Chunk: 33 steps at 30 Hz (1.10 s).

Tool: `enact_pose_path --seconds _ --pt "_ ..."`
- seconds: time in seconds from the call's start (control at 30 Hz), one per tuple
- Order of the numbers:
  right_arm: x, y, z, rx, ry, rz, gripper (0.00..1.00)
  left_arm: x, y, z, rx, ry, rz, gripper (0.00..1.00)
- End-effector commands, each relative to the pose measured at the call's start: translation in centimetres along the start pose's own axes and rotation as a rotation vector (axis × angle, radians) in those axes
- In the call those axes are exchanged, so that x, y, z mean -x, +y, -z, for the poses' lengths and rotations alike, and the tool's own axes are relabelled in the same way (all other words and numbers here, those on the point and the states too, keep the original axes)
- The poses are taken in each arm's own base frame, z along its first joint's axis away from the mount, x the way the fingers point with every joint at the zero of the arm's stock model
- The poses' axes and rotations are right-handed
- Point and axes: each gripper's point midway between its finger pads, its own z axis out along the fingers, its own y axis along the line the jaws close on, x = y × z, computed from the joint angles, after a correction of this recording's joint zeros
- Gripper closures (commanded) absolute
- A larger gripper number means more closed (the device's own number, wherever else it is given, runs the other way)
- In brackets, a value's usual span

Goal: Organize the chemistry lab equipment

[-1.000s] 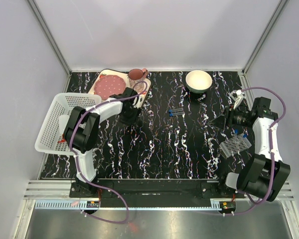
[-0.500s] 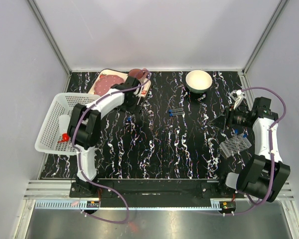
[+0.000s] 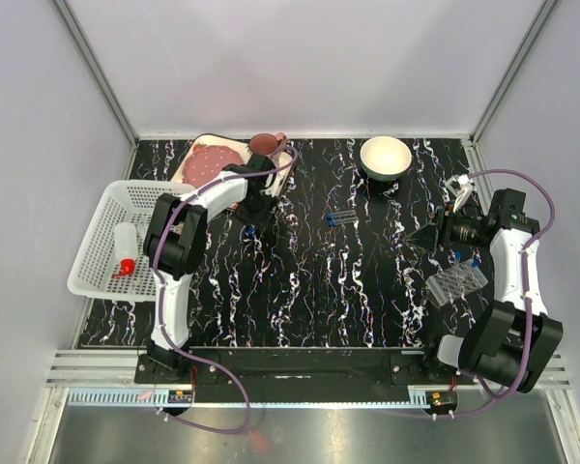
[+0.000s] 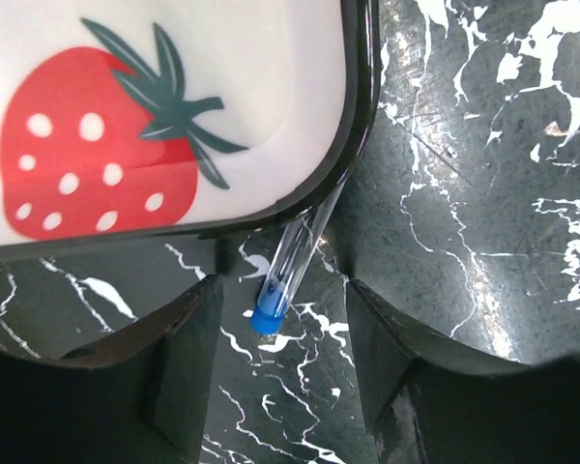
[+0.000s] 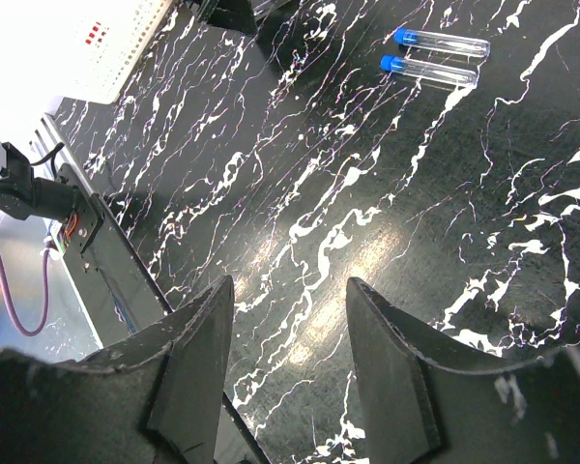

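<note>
A clear test tube with a blue cap (image 4: 271, 307) lies on the black marble table, its far end against the rim of the strawberry-print tray (image 4: 360, 106). My left gripper (image 4: 282, 298) is open and straddles the cap end without touching it; from above the left gripper (image 3: 256, 206) sits at the tray's right edge, the tube (image 3: 249, 230) just in front. Two more blue-capped tubes (image 3: 341, 218) lie side by side mid-table, the same pair (image 5: 435, 53) showing in the right wrist view. The white squeeze bottle (image 3: 126, 249) lies in the basket (image 3: 97, 280). The clear tube rack (image 3: 457, 282) sits under my right arm. My right gripper (image 5: 290, 290) hangs open and empty above the table.
The tray carries a pink plate (image 3: 216, 166) and a cup (image 3: 264, 143) at the back left. A white bowl (image 3: 385, 157) stands at the back centre-right. The white basket takes up the table's left edge.
My left arm has swung back toward the tray, uncovering the squeeze bottle in the basket and a tube lying on the table in front of the gripper. The right arm has stayed still.
</note>
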Motion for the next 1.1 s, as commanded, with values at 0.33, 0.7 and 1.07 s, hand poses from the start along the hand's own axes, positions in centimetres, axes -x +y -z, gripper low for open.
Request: enact_pose_path --seconds 0.33,0.7,1.07 --pt "0.6 1.0 0.1 0.027 -0.023 0.049 0.44 0.0 -1.5 -0.9 -0.094 -0.003 0.035 0.76" --pt "-0.4 5.3 1.1 0.146 -0.006 0.243 0.41 -2.8 -9.9 4.5 -0.416 -0.131 0.090 0.96" --pt "-2.4 11.7 -0.6 0.402 0.148 0.772 0.00 -7.7 -24.9 15.6 -1.145 -0.118 -0.009 0.96"
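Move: The blue-capped tube lies just under the left fingers, its cap end between them and its far end beneath the strawberry tray's near rim; its middle is some 3 cm ahead, 1 cm right and 1 cm down. From the left hand, the tray's middle is about 14 cm ahead and 5 cm left, and the tube pair some 24 cm right and 2 cm ahead. From the right hand, the capped tube lies roughly 41 cm left, 11 cm ahead and 18 cm down. Settle the open left gripper about 1 cm, shut it on the tube's capped end, and draw the tube back, nearly level at first, from under the tray rim; then sweep faster back, right and up, some 18 cm back in all, swinging the fingers about 45 degrees towards the right. Late on, bring the right gripper about 5 cm left, a little back and up, turning it left and tipping it up as it opens wide. ##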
